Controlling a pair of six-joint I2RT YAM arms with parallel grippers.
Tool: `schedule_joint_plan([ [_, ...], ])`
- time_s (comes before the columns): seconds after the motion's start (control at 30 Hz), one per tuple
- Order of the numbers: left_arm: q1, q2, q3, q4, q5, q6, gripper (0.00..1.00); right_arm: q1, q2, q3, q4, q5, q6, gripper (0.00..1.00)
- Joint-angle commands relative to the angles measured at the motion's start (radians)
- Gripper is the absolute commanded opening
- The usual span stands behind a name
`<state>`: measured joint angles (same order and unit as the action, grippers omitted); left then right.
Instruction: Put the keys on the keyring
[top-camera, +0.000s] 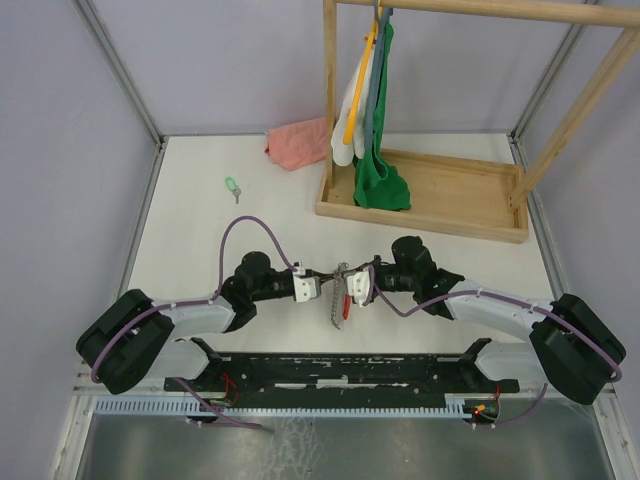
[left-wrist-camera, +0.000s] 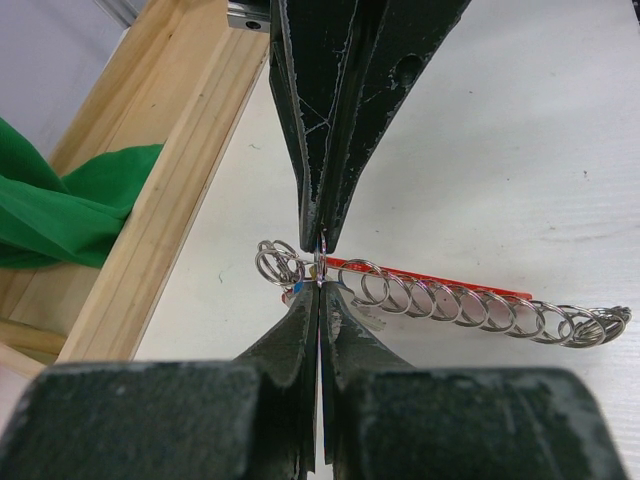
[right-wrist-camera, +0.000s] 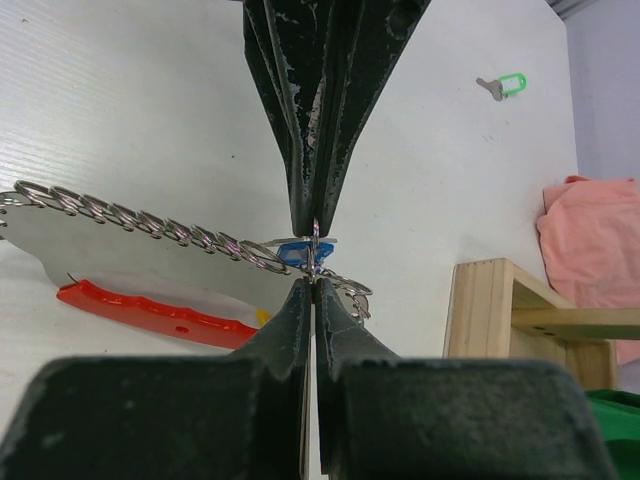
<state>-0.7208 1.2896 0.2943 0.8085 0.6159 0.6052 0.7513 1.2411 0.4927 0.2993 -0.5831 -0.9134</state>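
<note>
Both grippers meet tip to tip above the table's near middle. My left gripper (left-wrist-camera: 319, 288) is shut on a small metal ring of the keyring (left-wrist-camera: 460, 300), and my right gripper (right-wrist-camera: 313, 282) is shut on that same ring from the opposite side. The silvery chain of rings (right-wrist-camera: 150, 228) trails off sideways with the red strap (right-wrist-camera: 150, 310) beneath it. A blue-headed key (right-wrist-camera: 298, 251) sits right at the pinched ring; I cannot tell whether it is threaded on. The green-headed key (top-camera: 232, 187) lies alone on the table at the far left.
A pink cloth (top-camera: 297, 143) lies at the back by a wooden rack with a tray base (top-camera: 450, 205), where green and white garments (top-camera: 378, 120) hang. The rack's base edge (left-wrist-camera: 170, 190) runs close behind the grippers.
</note>
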Motion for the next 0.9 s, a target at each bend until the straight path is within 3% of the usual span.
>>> schedule_joint_plan([
  [0.0,0.013,-0.001,0.039,0.048,0.066,-0.066,0.03,0.011,-0.036,-0.006,0.118,-0.02,0.001,0.01],
  [0.33,0.168,0.06,0.034,0.211,0.288,-0.304,0.03,-0.016,-0.082,-0.063,0.245,-0.049,0.063,0.01],
  [0.87,0.22,0.091,0.022,0.377,0.299,-0.635,0.03,-0.077,-0.089,-0.095,0.571,-0.153,0.312,0.01],
])
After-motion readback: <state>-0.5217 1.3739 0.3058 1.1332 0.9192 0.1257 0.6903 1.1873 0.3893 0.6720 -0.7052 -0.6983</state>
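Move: Between the two sets of fingertips sits the keyring's top loop, about 1 cm to the left hand's right and 1 cm to the right hand's left, level with both. From the left hand, the blue key is some 2 cm down and 1 cm right; the coil's middle hangs about 5 cm back, 1 cm right and 3 cm down, and the red tool about 6 cm back, 2 cm right and 5 cm down. Lifting together, both hands carry the keyring up and away from the table, the right about 5 cm, the left about 4 cm while drawing roughly 1 cm to its left. Both wrists tip their fingertips upward some 15 degrees and the left also rolls about as much about its fingers; both grippers stay shut on the keyring's wire. ##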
